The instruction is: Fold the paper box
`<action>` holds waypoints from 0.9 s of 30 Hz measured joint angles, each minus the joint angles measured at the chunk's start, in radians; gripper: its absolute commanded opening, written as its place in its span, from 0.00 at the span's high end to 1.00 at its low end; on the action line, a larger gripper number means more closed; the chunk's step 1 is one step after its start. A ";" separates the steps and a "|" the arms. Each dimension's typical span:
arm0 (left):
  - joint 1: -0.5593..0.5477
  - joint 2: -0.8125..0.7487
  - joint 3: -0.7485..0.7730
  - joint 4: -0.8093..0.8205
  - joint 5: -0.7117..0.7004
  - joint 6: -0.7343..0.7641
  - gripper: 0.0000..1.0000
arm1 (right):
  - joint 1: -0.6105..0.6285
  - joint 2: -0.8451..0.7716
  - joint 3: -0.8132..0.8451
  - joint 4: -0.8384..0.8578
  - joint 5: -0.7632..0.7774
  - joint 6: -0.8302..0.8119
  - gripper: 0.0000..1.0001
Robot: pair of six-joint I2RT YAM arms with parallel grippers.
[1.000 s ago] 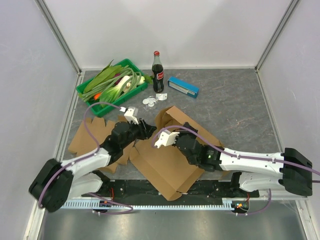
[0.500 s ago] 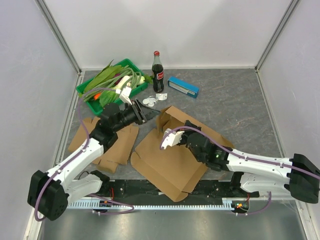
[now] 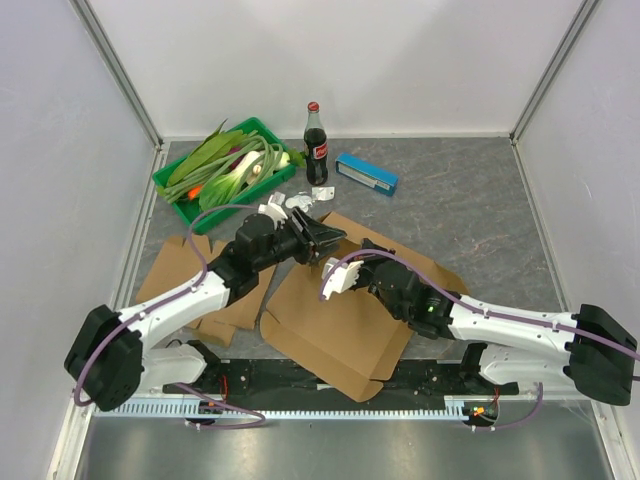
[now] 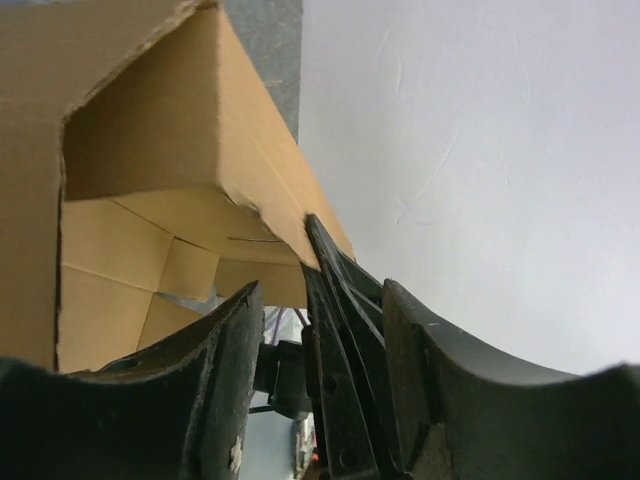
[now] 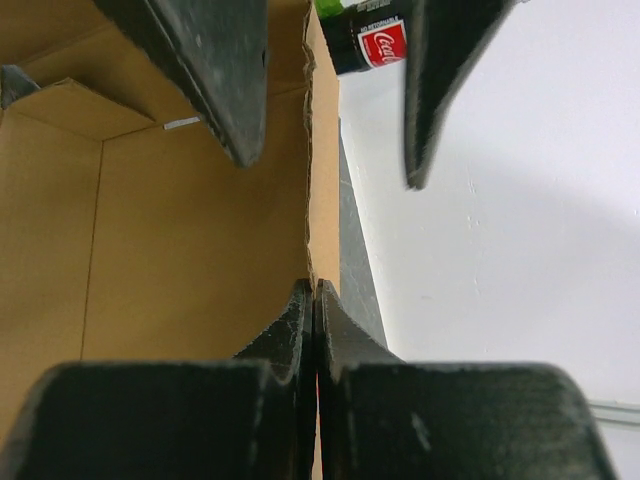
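The paper box (image 3: 340, 325) is a brown cardboard blank lying mostly flat, with one wall (image 3: 345, 232) raised at its far end. My right gripper (image 3: 366, 252) is shut on that wall's edge (image 5: 322, 150); its fingertips (image 5: 314, 290) are pressed together on the cardboard. My left gripper (image 3: 326, 237) stands open at the same wall. In the right wrist view its fingers (image 5: 215, 70) hang on either side of the edge. In the left wrist view the raised cardboard (image 4: 190, 130) fills the upper left, and my left gripper (image 4: 322, 295) has the right gripper's shut fingers between its own.
A second flat cardboard blank (image 3: 180, 275) lies left of the box under my left arm. At the back stand a green tray (image 3: 172, 186) of vegetables, a cola bottle (image 3: 316, 150), a blue carton (image 3: 366, 173) and small white bits (image 3: 300, 202). White walls enclose the table.
My left gripper swung right, from beside the second blank to the raised wall, and its jaws opened wider. My right gripper stayed shut on the wall.
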 measured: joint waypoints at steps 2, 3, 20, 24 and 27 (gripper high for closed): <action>-0.007 0.037 0.019 -0.018 -0.024 -0.030 0.52 | 0.000 0.001 0.000 0.004 -0.011 -0.002 1.00; -0.011 0.055 0.027 -0.020 -0.035 -0.041 0.55 | -0.001 0.001 0.000 0.007 -0.014 -0.002 1.00; -0.055 0.165 -0.064 0.259 -0.274 -0.063 0.98 | -0.002 -0.055 0.243 -0.438 0.027 0.571 0.16; -0.072 0.211 -0.095 0.398 -0.324 -0.057 0.98 | -0.002 -0.134 0.415 -0.623 0.013 1.078 0.12; -0.081 0.246 -0.122 0.503 -0.354 -0.048 0.98 | -0.002 -0.249 0.380 -0.633 -0.026 1.498 0.12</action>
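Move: The upright edge of the paper box's far flap already runs between the left hand's half-open fingers; the spot they will shut on is about 4 cm ahead, 1 cm right and 3 cm below the hand point. The Coke bottle stands some 20 cm ahead and 8 cm left of the left hand, the blue box about 22 cm ahead and 4 cm right, both lower. The right hand still pinches this edge; the left's spot lies about 3 cm ahead and 4 cm left of it, level. The left hand eases about 5 cm forward and 3 cm down along the raised flap, shutting its fingers on the flap's edge on the way and then carrying on forward with a counter-clockwise turn of some 15 degrees. The right hand keeps its pinch until the left is nearly shut, then opens wide, lets go of the edge and pulls up about 10 cm and back 6 cm, its left side rolling up and its fingers tipping down as it clears the box. ##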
